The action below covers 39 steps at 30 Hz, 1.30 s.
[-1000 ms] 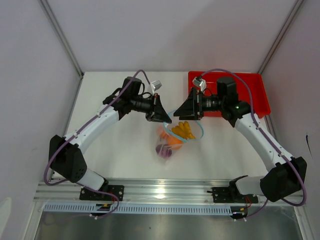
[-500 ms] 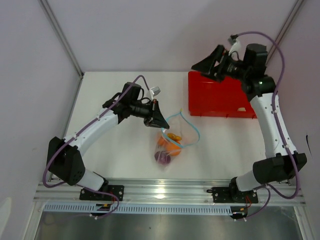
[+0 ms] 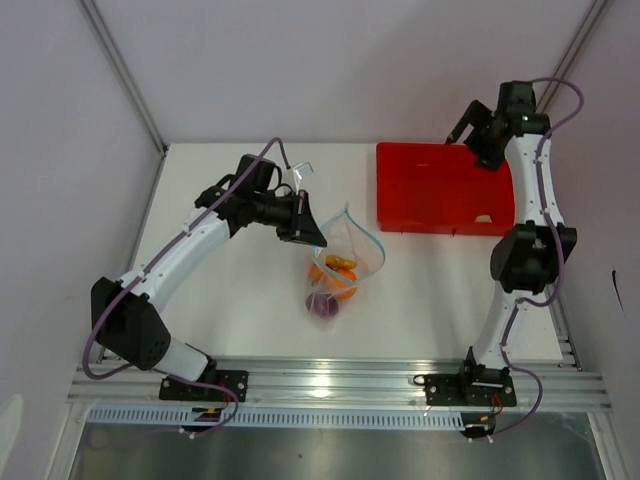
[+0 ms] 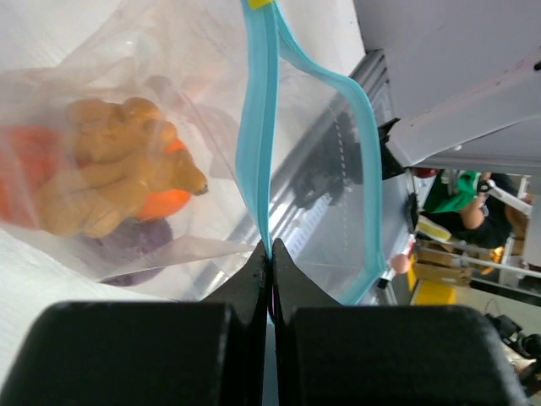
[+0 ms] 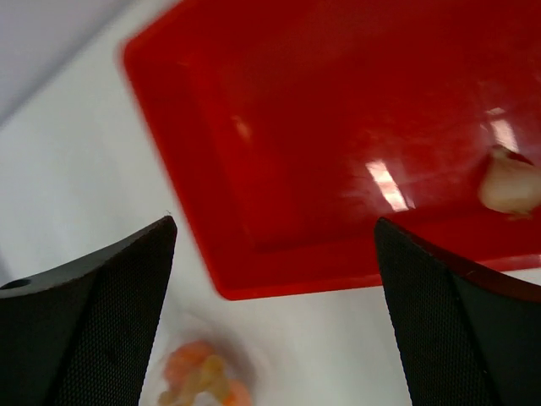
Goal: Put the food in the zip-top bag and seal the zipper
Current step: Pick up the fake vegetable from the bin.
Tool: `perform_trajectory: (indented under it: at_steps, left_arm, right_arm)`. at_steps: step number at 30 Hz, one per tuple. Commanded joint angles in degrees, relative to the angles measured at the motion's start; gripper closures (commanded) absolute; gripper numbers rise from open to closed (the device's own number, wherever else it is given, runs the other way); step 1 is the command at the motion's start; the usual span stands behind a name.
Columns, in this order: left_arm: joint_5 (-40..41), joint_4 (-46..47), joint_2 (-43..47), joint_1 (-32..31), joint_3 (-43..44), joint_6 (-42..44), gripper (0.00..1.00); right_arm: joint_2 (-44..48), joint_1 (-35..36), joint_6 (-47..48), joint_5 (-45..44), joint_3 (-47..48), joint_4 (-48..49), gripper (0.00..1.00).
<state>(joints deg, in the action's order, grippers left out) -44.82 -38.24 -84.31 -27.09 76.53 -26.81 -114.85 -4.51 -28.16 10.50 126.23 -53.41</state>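
The clear zip-top bag (image 3: 343, 262) hangs from my left gripper (image 3: 308, 228), which is shut on the light blue zipper (image 4: 258, 127) at one end of the mouth. The mouth gapes open. Inside the bag lie food pieces: yellow chunks (image 4: 110, 182), an orange piece (image 4: 165, 203) and a purple-grey round piece (image 4: 127, 244). My right gripper (image 3: 464, 128) is raised high above the far edge of the red tray (image 3: 430, 185), open and holding nothing. A small whitish piece (image 5: 510, 182) lies in the tray near its front right corner (image 3: 484, 217).
The red tray (image 5: 338, 127) sits at the table's back right, against the right wall. Grey walls close in the table on three sides. A metal rail (image 3: 330, 380) runs along the near edge by the arm bases.
My right arm has swung back from the bag's mouth to high above the tray, still open. The left gripper has kept its hold and drawn the bag slightly left.
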Motion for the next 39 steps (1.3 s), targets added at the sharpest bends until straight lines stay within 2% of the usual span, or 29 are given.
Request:
perform_trajectory:
  at_steps: [1,4,10,14,20,24,31,39]
  left_arm:
    - [2.5,-2.3,1.2,1.8,2.4,6.9,0.99]
    - [2.9,-3.7,0.1,3.3,2.7,11.2,0.99]
    - [2.7,-3.8,-2.2,5.4,1.7,13.4,0.99]
    - [3.1,-2.5,-3.7,6.0,1.9,14.4,1.0]
    - [2.0,-1.9,-7.1,6.8,3.0,14.5,0.99]
    - [1.6,-1.9,-7.5,7.0,3.2,14.5,0.99]
    - [0.1,-3.2,-8.8,7.1,4.8,14.5,0.99]
    - [0.0,-6.0,-9.6,7.1,7.4,15.3,0.99]
  right_arm:
    - [-5.2,-0.2,6.8,-13.0,3.3,-10.4,0.01]
    - [-10.2,-1.6,9.5,-17.6,5.8,-11.3,0.01]
    - [-19.1,-4.7,14.0,-20.3,9.0,-11.6,0.01]
    - [-21.8,-5.8,14.6,-26.3,8.2,-12.5,0.01]
    - [-22.9,-9.5,15.2,-30.2,5.1,-12.9,0.01]
    - [-22.9,-11.8,15.5,-26.4,3.4,-12.7,0.01]
    - [-22.3,-7.5,15.7,-21.2,-1.9,-11.4,0.01]
    - [-20.7,-5.8,13.1,-17.0,-6.3,-7.7,0.01]
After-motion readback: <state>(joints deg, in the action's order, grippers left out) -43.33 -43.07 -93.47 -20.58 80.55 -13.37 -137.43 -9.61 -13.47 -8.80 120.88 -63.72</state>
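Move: The pale fake vegetable lies in the red bin about 9 cm back from the open right hand, 12 cm to its right and 28 cm below. The bin's middle is level with the hand, some 5 cm right and 26 cm below; its front wall stands about 4 cm nearer the base than the vegetable. From the left hand, which pinches the bag's rim, the vegetable is roughly 18 cm ahead, 51 cm right, 25 cm below. Right hand sinks open some 24 cm towards the vegetable, sweeping right, then left; the other lowers the bag. ##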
